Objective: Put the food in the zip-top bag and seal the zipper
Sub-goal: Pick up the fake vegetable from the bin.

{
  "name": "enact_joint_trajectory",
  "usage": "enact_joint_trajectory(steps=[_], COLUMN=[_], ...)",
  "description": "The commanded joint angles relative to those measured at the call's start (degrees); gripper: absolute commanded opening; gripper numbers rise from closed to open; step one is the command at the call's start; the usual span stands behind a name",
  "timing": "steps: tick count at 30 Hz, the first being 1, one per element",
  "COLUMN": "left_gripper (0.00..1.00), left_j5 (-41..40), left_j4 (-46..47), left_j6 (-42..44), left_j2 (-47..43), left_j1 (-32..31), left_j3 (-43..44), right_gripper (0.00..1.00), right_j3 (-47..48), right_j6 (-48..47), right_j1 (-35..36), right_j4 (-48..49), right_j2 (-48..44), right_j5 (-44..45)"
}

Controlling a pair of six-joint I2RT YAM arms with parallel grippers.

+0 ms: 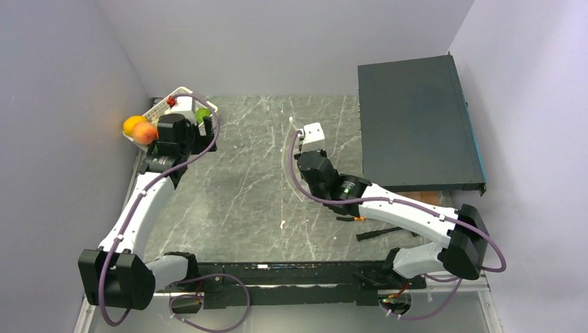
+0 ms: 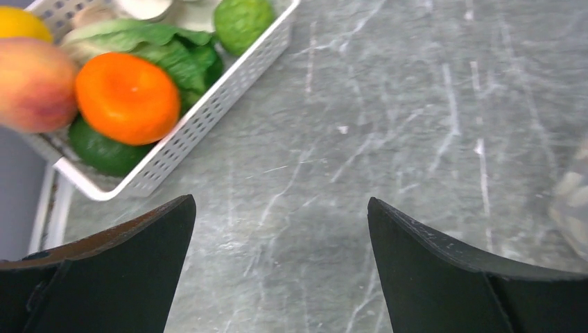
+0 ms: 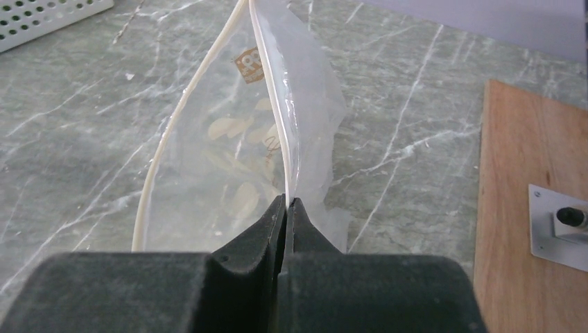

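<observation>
The food lies in a white slotted basket (image 2: pixel 229 90): an orange citrus (image 2: pixel 127 97), a peach-coloured fruit (image 2: pixel 31 83), lettuce (image 2: pixel 156 41), a round green fruit (image 2: pixel 243 21) and a dark green piece (image 2: pixel 104 149). My left gripper (image 2: pixel 281 201) hovers open over bare table just right of the basket, holding nothing. My right gripper (image 3: pixel 286 200) is shut on the rim of the zip-top bag (image 3: pixel 222 152), which stands with its mouth spread. The whitish zipper (image 3: pixel 156 159) curves along both lips. Pale oval shapes are printed on the plastic.
A dark flat box (image 1: pixel 416 125) fills the back right of the table. A wooden board (image 3: pixel 527 208) with a metal fitting (image 3: pixel 558 225) lies right of the bag. A black tool (image 1: pixel 374 230) rests beside the right arm. Grey walls close in on three sides.
</observation>
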Motion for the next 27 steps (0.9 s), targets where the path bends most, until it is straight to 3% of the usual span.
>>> enact_joint_trajectory(steps=[1, 6, 9, 15, 19, 27], left_gripper=[1.00, 1.00, 1.00, 1.00, 1.00, 0.99], left_j5=[-10.08, -8.52, -3.63, -1.19, 2.64, 7.27], left_j4=[0.52, -0.34, 1.10, 8.96, 18.51, 23.31], left_j6=[0.55, -9.94, -16.89, -27.87, -28.95, -28.27], left_j2=[1.14, 3.37, 4.98, 9.07, 10.08, 14.61], left_j1=[1.96, 11.28, 17.17, 20.77, 21.01, 24.00], left_j3=[0.91, 1.76, 2.46, 0.02, -4.84, -5.89], right_gripper=[0.00, 0.00, 0.00, 0.00, 0.00, 0.00], right_j3=[0.73, -0.40, -1.02, -1.67, -1.48, -1.55], right_j6=[-0.49, -0.88, -0.83, -1.17, -1.29, -1.41], right_j1=[0.14, 0.14, 0.10, 0.15, 0.14, 0.12], right_j4=[1.81, 2.72, 3.17, 4.05, 3.91, 5.29], right_j2=[-1.24, -2.46, -3.21, -3.84, -3.03, -0.76], right_j5=[-4.61, -6.48, -6.23, -6.45, -5.77, -6.02])
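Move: From the left hand, open and empty, the orange vegetable in the white bin lies about 15 cm left, 12 cm ahead and some 11 cm below. The peach sits about 7 cm left and 1 cm farther out than that vegetable; the dark green one tucks in about 4 cm left and 3 cm nearer; the leafy green lies roughly 5 cm right and 3 cm farther out. For the right hand, the orange vegetable is about 48 cm left, 17 cm ahead and 11 cm below. Swing the left gripper left across the near side of the bin, about 13 cm and sinking as it goes, then ease forward and farther down towards the orange vegetable, some 7 cm lower in all. Turn it roughly 30 degrees counter-clockwise with its left side dipping, jaws kept wide open, touching nothing yet. Keep the right fingers pinched on the bag's edge. ##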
